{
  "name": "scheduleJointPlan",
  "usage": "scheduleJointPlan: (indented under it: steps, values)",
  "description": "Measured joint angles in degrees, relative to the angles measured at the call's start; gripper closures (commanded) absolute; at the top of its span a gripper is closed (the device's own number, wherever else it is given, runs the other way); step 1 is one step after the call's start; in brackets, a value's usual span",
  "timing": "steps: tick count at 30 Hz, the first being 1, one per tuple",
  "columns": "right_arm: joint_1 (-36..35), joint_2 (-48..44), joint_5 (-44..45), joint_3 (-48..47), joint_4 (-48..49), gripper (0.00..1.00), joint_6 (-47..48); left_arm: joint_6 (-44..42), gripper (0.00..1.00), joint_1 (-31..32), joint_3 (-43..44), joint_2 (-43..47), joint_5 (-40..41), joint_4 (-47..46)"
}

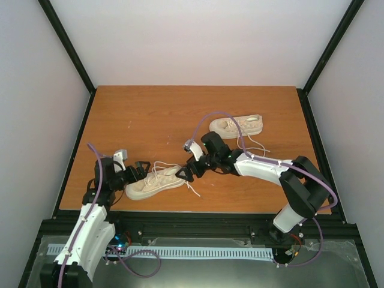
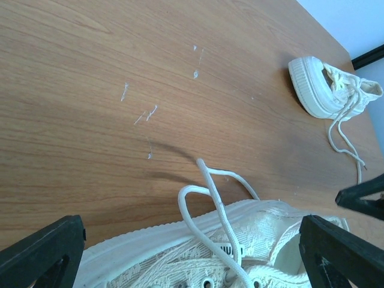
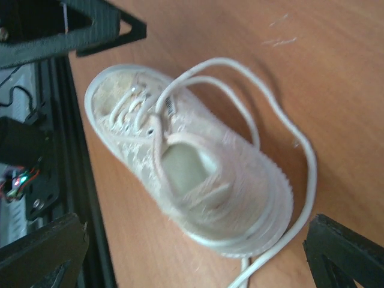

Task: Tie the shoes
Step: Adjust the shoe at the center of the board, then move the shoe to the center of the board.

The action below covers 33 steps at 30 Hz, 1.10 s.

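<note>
Two cream shoes lie on the wooden table. The near shoe (image 1: 155, 182) sits by the front edge, its white laces (image 2: 204, 198) untied and looping onto the wood. My left gripper (image 1: 141, 170) is open at its left end, and in the left wrist view the left gripper (image 2: 191, 240) has its jaws wide over the laced top of the near shoe (image 2: 180, 258). My right gripper (image 1: 186, 171) is open at the shoe's right end, and in the right wrist view the right gripper (image 3: 192, 246) hovers over the heel (image 3: 240, 204). The far shoe (image 1: 236, 126) lies behind the right arm, laces loose.
A black metal rail (image 1: 198, 222) runs along the table's front edge, close to the near shoe. Black frame posts and pale walls close in the left, right and back sides. Small white scuffs (image 2: 144, 114) mark the wood.
</note>
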<state>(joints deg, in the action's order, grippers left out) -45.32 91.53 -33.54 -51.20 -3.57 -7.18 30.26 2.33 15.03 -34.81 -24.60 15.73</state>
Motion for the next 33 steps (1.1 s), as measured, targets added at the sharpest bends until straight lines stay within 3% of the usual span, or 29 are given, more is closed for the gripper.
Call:
scheduleJointPlan:
  steps: [3,9,18,24,29,33]
  values:
    - [-0.2,2.1,2.2,-3.2,-0.2,0.00,0.1,0.0,0.00,0.1,0.0,-0.4,0.0,0.4]
    - [-1.8,16.6,3.2,-19.4,-4.0,0.00,3.1,0.7,0.00,0.8,0.0,1.4,0.5,1.6]
    - [-9.3,18.3,10.2,-17.8,-9.0,0.00,9.6,1.0,0.00,1.0,-0.1,0.6,1.2,2.0]
    - [-12.5,20.8,16.1,-21.6,-13.0,0.01,15.0,1.0,0.00,1.0,-0.1,0.2,1.5,2.2]
    - [-13.5,22.0,19.9,-23.8,-14.2,0.17,16.5,1.0,0.00,1.0,-0.1,0.4,1.8,2.2]
    - [-14.6,21.9,22.3,-23.9,-14.2,0.49,15.0,1.0,0.00,1.0,-0.1,0.4,1.9,2.2]
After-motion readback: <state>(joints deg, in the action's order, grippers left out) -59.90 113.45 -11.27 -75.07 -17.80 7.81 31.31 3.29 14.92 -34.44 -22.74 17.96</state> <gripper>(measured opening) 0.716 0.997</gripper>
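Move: The shoe at the center has its middle about 11 cm to the right hand's left, some 4 cm nearer the robot and 8 cm below. Its loose lace loop stands up roughly 8 cm left and 2 cm farther out, about 5 cm down; the open left gripper is 16 cm left, 2 cm out, about level. The other shoe lies 20 cm ahead and 22 cm right. From the left hand, the center shoe's middle is 5 cm right, 6 cm back, 7 cm down. The right fingers come down around the far side of the center shoe beside the lace loop and start to close there, about a quarter of the way. The hand gets there by arcing some 5 cm forward and 6 cm left, then drawing back 5 cm and sinking roughly 6 cm, its fingers tipping more steeply down, about 30 degrees. The left hand stays by the shoe's toe end, open. ##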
